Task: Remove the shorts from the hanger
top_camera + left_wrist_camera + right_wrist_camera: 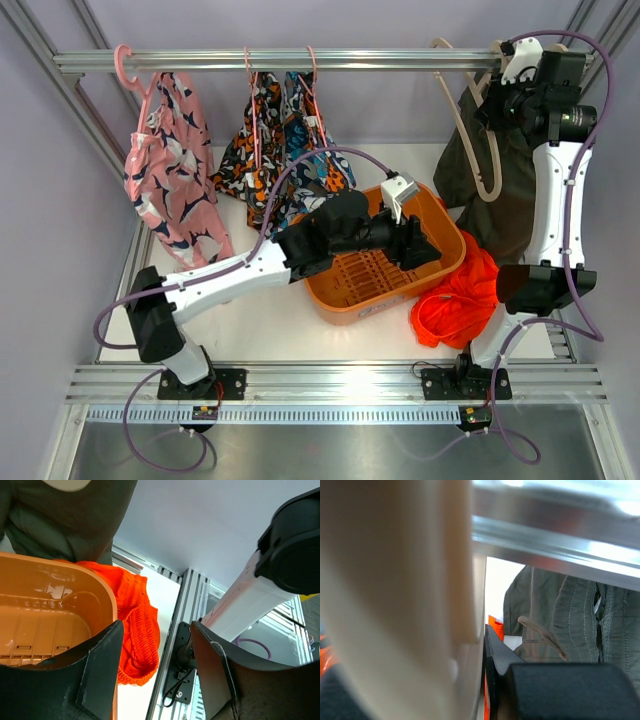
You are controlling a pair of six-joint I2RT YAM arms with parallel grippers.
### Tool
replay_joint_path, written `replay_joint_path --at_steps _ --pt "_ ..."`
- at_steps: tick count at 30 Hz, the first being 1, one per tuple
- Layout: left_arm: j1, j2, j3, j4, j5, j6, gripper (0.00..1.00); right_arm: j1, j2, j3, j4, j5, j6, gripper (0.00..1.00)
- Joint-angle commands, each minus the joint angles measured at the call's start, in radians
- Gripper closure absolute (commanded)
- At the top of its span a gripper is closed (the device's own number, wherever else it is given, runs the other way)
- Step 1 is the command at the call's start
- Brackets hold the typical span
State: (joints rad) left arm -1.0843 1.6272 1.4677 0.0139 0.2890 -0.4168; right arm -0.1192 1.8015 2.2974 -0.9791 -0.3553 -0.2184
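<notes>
Dark olive shorts (512,195) hang on a beige hanger (490,170) at the right end of the rail (350,60). My right gripper (497,97) is up at the rail, shut on that hanger. In the right wrist view the hanger (395,605) presses against one black finger (495,647), with the olive shorts (575,625) behind. Bright orange-red shorts (455,295) lie heaped on the table against the orange basket (350,302). My left gripper (415,245) hovers over the basket's right side, open and holding nothing. Between its fingers the orange-red shorts (135,615) show.
Pink-print shorts (170,170) hang on a pink hanger (125,65) at the rail's left. Blue and orange print shorts (280,150) hang mid-rail. The basket rim (102,587) is well below my left gripper (155,627). The right arm's base plate (182,670) sits at the near frame.
</notes>
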Motion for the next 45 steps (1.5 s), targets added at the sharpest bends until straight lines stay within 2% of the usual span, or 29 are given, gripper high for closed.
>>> replay_joint_path --at_steps 1,4,15,18,22,23,25,29,34,37,40,42,43,44,45 --pt "-0.002 -0.081 -0.023 0.051 -0.059 0.035 0.39 0.013 0.022 0.034 -0.007 0.036 -0.018 0.98" --pt "-0.002 -0.107 -0.047 0.049 -0.076 0.038 0.36 0.015 0.033 0.053 -0.001 0.045 -0.018 0.97" --pt "0.0 -0.188 -0.093 0.032 -0.125 0.073 0.26 0.016 0.033 0.02 0.003 0.049 -0.036 0.83" --pt "0.0 -0.213 -0.099 0.015 -0.139 0.087 0.25 0.015 0.016 0.01 0.005 0.036 -0.042 0.71" --pt "-0.002 -0.254 -0.127 0.001 -0.174 0.102 0.22 0.015 -0.039 -0.033 0.013 0.018 -0.047 0.42" --pt "-0.002 -0.265 -0.136 0.001 -0.18 0.105 0.22 0.015 -0.069 -0.044 0.019 0.006 -0.047 0.33" --pt "0.0 -0.292 -0.159 0.004 -0.198 0.116 0.21 0.015 -0.103 -0.078 0.028 -0.001 -0.044 0.23" --pt "0.0 -0.331 -0.182 0.006 -0.223 0.13 0.19 0.009 -0.206 -0.122 0.046 -0.01 -0.039 0.12" --pt "0.0 -0.372 -0.204 -0.011 -0.254 0.145 0.18 -0.025 -0.338 -0.184 0.05 -0.051 -0.067 0.08" --pt "0.0 -0.417 -0.24 -0.012 -0.277 0.15 0.18 -0.051 -0.441 -0.257 0.008 -0.126 -0.153 0.08" --pt "0.001 -0.472 -0.294 -0.012 -0.315 0.156 0.17 -0.057 -0.568 -0.398 -0.05 -0.203 -0.313 0.08" --pt "0.0 -0.521 -0.337 -0.012 -0.339 0.161 0.17 -0.057 -0.648 -0.508 -0.142 -0.267 -0.471 0.08" --pt "0.0 -0.538 -0.351 -0.038 -0.347 0.165 0.17 -0.057 -0.69 -0.542 -0.25 -0.319 -0.524 0.08" --pt "0.0 -0.555 -0.365 -0.046 -0.353 0.168 0.16 -0.057 -0.706 -0.573 -0.327 -0.355 -0.708 0.09" --pt "0.001 -0.593 -0.394 -0.052 -0.378 0.179 0.16 -0.057 -0.724 -0.643 -0.408 -0.384 -0.808 0.11"
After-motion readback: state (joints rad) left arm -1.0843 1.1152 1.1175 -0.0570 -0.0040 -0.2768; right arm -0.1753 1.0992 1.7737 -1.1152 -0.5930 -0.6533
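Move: The right hand still grips the empty beige hanger by its neck. The rail lies roughly 6 cm ahead and 4 cm above it, and the green shorts hang about 5 cm back, 5 cm to the right and 18 cm lower. From the empty left hand, the red shorts lie on the table some 12 cm to its right, level fore and aft, 30 cm below; the orange basket is about 11 cm ahead, 7 cm left, 27 cm below. The right fingers let go of the beige hanger's neck: they first ease it some 1.5 cm forward and a touch down at the rail, open wide, then draw back fast about 20 cm, arching up and sinking again while the hand swings counter-clockwise. Meanwhile the left hand, opening further, travels roughly 13 cm left and slightly up, away from the red shorts, turning counter-clockwise. ##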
